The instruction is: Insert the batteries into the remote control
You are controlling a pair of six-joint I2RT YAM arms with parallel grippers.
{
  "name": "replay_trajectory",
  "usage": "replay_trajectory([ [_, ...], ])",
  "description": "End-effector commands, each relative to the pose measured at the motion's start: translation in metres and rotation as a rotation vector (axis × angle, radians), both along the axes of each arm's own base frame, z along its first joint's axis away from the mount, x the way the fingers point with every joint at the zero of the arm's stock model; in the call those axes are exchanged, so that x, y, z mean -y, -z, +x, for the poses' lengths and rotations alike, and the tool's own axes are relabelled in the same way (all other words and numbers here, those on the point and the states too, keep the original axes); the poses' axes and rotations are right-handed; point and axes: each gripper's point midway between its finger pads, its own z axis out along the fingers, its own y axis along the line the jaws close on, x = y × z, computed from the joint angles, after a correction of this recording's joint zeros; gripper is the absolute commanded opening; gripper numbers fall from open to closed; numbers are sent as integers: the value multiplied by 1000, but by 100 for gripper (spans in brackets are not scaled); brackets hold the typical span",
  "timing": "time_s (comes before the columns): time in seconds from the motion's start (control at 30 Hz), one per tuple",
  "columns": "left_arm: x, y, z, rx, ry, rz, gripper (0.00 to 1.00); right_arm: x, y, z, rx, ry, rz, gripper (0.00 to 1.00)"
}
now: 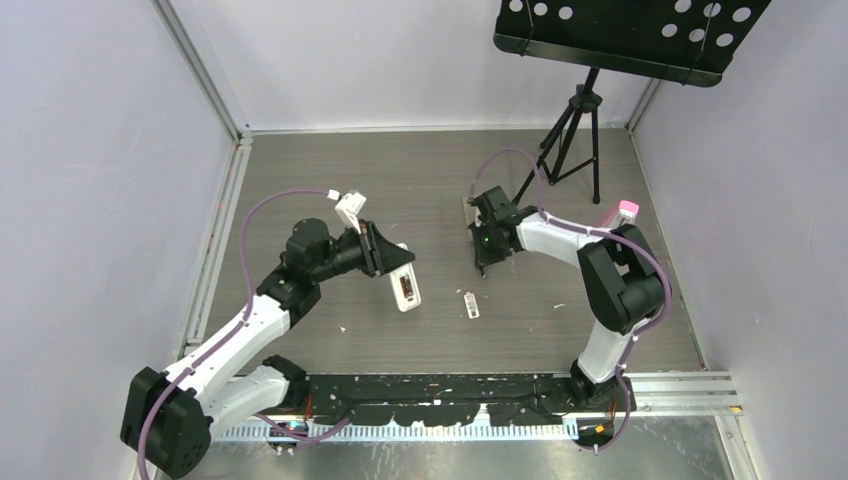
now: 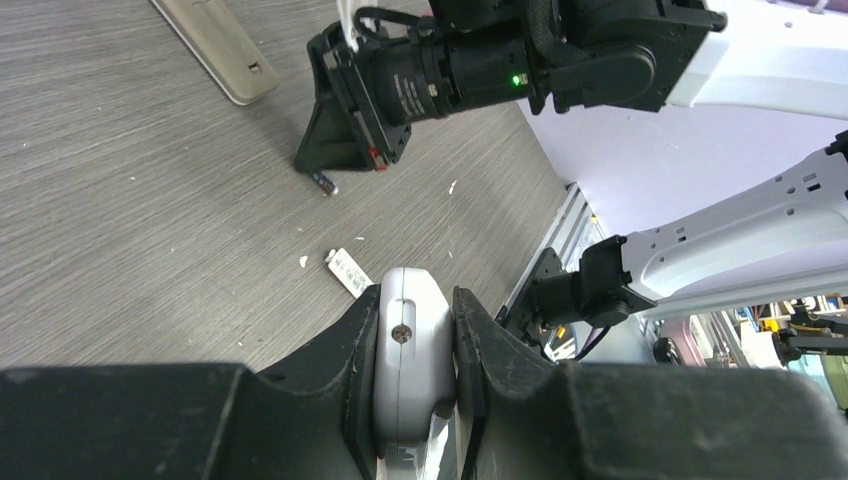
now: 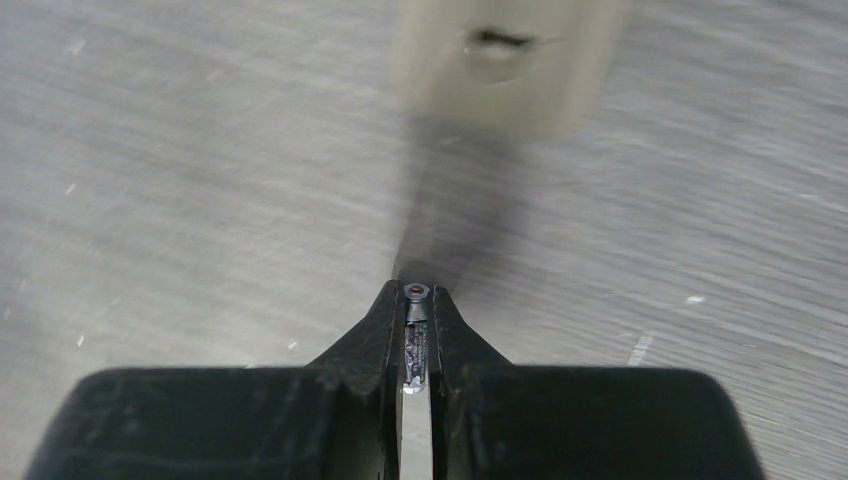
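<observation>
My left gripper [image 1: 385,255] is shut on the remote control [image 1: 404,284], a white bar held off the table with its dark recess facing up. In the left wrist view the remote's white end [image 2: 411,345] with a small screw is clamped between the fingers. My right gripper [image 3: 416,300] is down at the table, shut on a thin dark battery [image 3: 415,335] with a metal end, which lies lengthwise between the pads. In the top view this gripper [image 1: 485,264] is right of the remote. In the left wrist view a battery [image 2: 322,182] shows at its fingertips.
A tan bar [image 2: 215,45] lies on the table behind the right gripper, blurred in the right wrist view [image 3: 510,60]. A small white labelled strip [image 1: 470,304] lies between the arms. A pink object [image 1: 622,212] and a music-stand tripod [image 1: 575,130] are at the back right.
</observation>
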Motion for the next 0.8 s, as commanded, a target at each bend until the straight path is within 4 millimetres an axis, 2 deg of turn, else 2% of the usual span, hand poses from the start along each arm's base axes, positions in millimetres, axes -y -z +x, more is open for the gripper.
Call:
replay_trajectory([
  [0.0, -2, -10, 4, 36, -11, -8, 0, -34, -6, -41, -58, -249, 14, 5],
  [0.1, -2, -10, 5, 32, -16, -7, 0, -40, -5, -45, -24, -328, -84, 6],
  [0.17, -6, -10, 8, 26, -43, -1, 0, -37, -3, -39, 9, -361, -155, 7],
  [0.43, -38, -3, 16, 37, -224, 105, 0, -31, -2, -29, 47, -507, -292, 14],
  [0.63, -40, -2, 16, 35, -230, 112, 0, -37, -9, -25, 30, -497, -283, 47],
  [0.77, -39, -2, 16, 32, -230, 112, 0, -44, -28, -22, 81, -394, -216, 52],
])
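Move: A battery is already pinched in the right fingers at table height. The bare spot it is taken to lies about 4 cm back and 4 cm left. The tan remote lies about 13 cm ahead and 1 cm left of the right hand, and the small white cover about 10 cm back and 3 cm left. From the left hand, which holds the white remote, that spot is roughly 14 cm right, 4 cm ahead and 20 cm below. The battery, still pinched, is slid along the table by the right hand, back and left about 5 cm each way, away from the tan remote. The hand then eases some 2 cm forward and slightly right, turning nearly 30 degrees counter-clockwise in all, and its fingers open to let the battery go. The left hand carries the white remote about 4 cm left. ##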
